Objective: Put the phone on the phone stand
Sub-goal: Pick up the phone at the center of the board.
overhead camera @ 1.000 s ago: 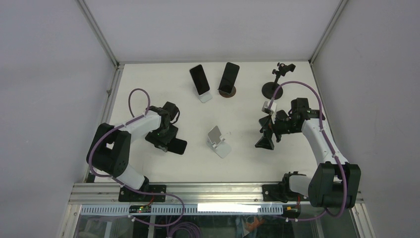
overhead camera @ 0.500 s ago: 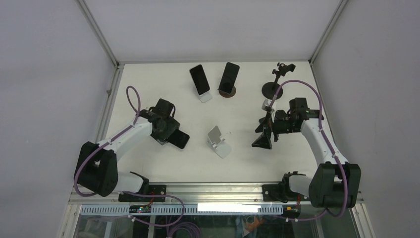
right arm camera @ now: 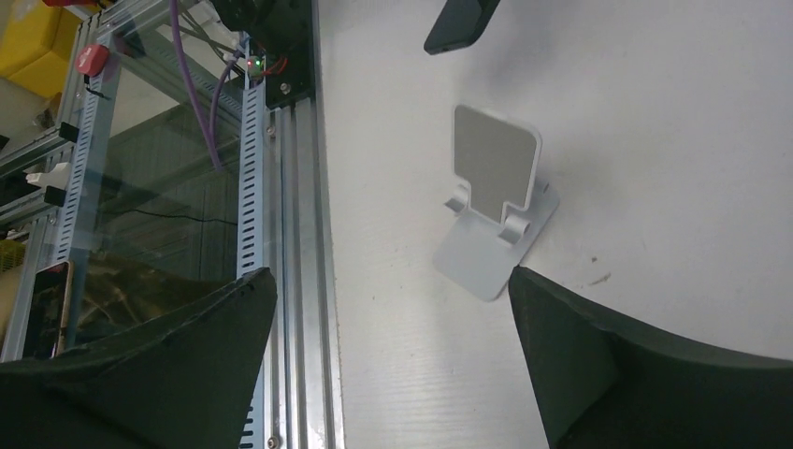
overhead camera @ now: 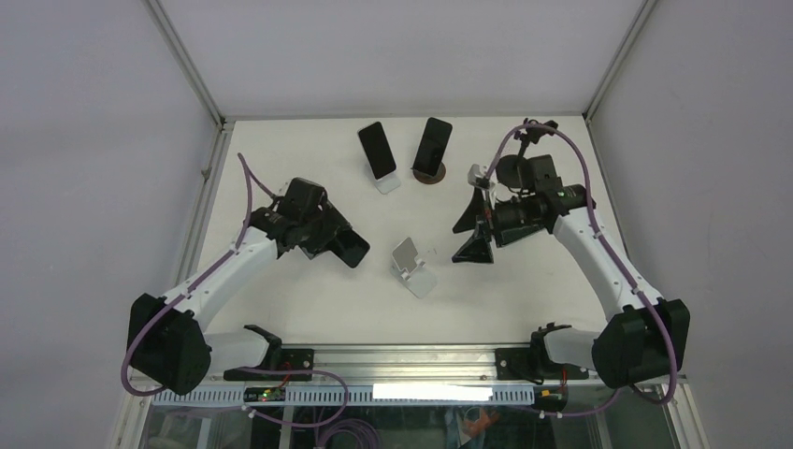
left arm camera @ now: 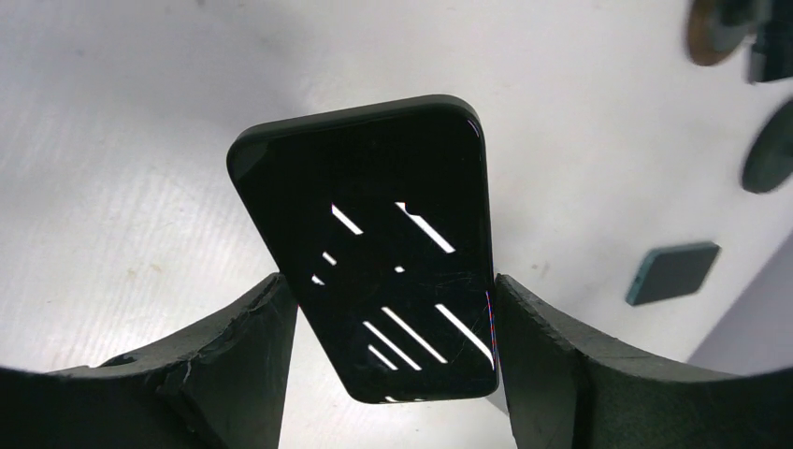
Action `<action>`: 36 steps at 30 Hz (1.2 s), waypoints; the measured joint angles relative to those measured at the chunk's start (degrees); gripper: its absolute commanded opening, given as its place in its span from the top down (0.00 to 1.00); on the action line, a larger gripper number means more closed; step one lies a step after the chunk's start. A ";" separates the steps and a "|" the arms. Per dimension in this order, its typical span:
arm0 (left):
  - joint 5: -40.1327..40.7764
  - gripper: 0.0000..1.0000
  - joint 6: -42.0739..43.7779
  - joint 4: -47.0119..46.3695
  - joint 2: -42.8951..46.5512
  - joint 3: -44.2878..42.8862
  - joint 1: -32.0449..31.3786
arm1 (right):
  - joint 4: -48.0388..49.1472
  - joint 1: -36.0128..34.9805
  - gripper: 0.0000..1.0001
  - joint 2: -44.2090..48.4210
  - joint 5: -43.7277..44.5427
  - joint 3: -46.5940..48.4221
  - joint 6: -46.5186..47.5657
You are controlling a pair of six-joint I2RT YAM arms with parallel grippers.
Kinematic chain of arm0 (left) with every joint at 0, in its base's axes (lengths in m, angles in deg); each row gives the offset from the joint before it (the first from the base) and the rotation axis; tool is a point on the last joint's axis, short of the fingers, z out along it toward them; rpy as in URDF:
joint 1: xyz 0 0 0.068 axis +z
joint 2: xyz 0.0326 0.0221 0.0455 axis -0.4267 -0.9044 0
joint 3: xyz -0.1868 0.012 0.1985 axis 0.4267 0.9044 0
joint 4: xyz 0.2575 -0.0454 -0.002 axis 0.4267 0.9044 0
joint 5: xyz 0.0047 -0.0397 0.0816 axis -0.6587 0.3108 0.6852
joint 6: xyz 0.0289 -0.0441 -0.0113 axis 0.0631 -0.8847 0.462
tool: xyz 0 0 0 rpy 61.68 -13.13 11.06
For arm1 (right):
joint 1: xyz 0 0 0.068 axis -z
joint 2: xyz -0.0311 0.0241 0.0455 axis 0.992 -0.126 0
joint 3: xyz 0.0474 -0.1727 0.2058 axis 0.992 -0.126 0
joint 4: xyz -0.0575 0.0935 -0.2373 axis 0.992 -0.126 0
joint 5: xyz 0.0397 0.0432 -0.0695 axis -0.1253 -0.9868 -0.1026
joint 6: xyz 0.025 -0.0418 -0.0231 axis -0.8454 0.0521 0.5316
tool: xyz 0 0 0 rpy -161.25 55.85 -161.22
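Note:
A black phone [overhead camera: 348,248] hangs above the table left of centre, with my left gripper [overhead camera: 335,241] shut on its long edges. In the left wrist view the phone [left arm camera: 374,262] sits tilted between both fingers [left arm camera: 234,365], its screen reflecting light. The silver-white phone stand [overhead camera: 411,267] stands empty in the middle of the table, just right of the phone. My right gripper [overhead camera: 469,229] hovers open to the right of the stand. Its wrist view shows the stand [right arm camera: 491,201] beyond the wide-apart fingertips [right arm camera: 636,374], nothing between them, and a corner of the phone [right arm camera: 461,23] at the top.
At the back, a phone leans on a white stand [overhead camera: 387,182] and another on a round brown base [overhead camera: 429,173]. A black tripod-style holder [overhead camera: 516,159] stands back right, partly behind my right arm. The metal rail [overhead camera: 402,360] runs along the near edge.
My left arm has stretched out and carried the phone up and to the right, toward the stand. My right arm has swung back and left, its gripper still open.

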 measured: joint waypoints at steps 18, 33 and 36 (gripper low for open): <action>1.70 0.70 1.79 -3.21 -4.42 -19.91 -14.97 | 21.11 -9.44 0.01 -6.36 4.96 10.16 -36.33; 7.32 0.69 1.57 -4.52 -12.11 -26.16 -21.70 | 34.73 -9.44 0.34 -6.38 10.19 1.18 -53.70; 7.93 0.69 1.57 -4.52 -12.85 -26.99 -22.45 | 36.11 -9.44 0.59 -6.38 10.93 0.20 -55.28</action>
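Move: The phone is already in the left hand's fingers, being taken to the open right gripper about 28 cm to that hand's right, 7 cm nearer the base and 10 cm higher. The empty silver stand is some 17 cm to the left hand's right, 3 cm back and 6 cm below; a phone on the far stand is about 25 cm ahead and 9 cm right. From the right hand, the held phone is roughly 26 cm left, 6 cm ahead and 10 cm lower. The phone, still pinched by the left hand, goes up about 12 cm and then mostly right some 16 cm, past the far side of the empty stand, tipping outward and turning clockwise. The right hand comes left and forward to meet it, rising then sinking a little as it rolls, and its wide-open fingers begin closing around the phone's free end. ##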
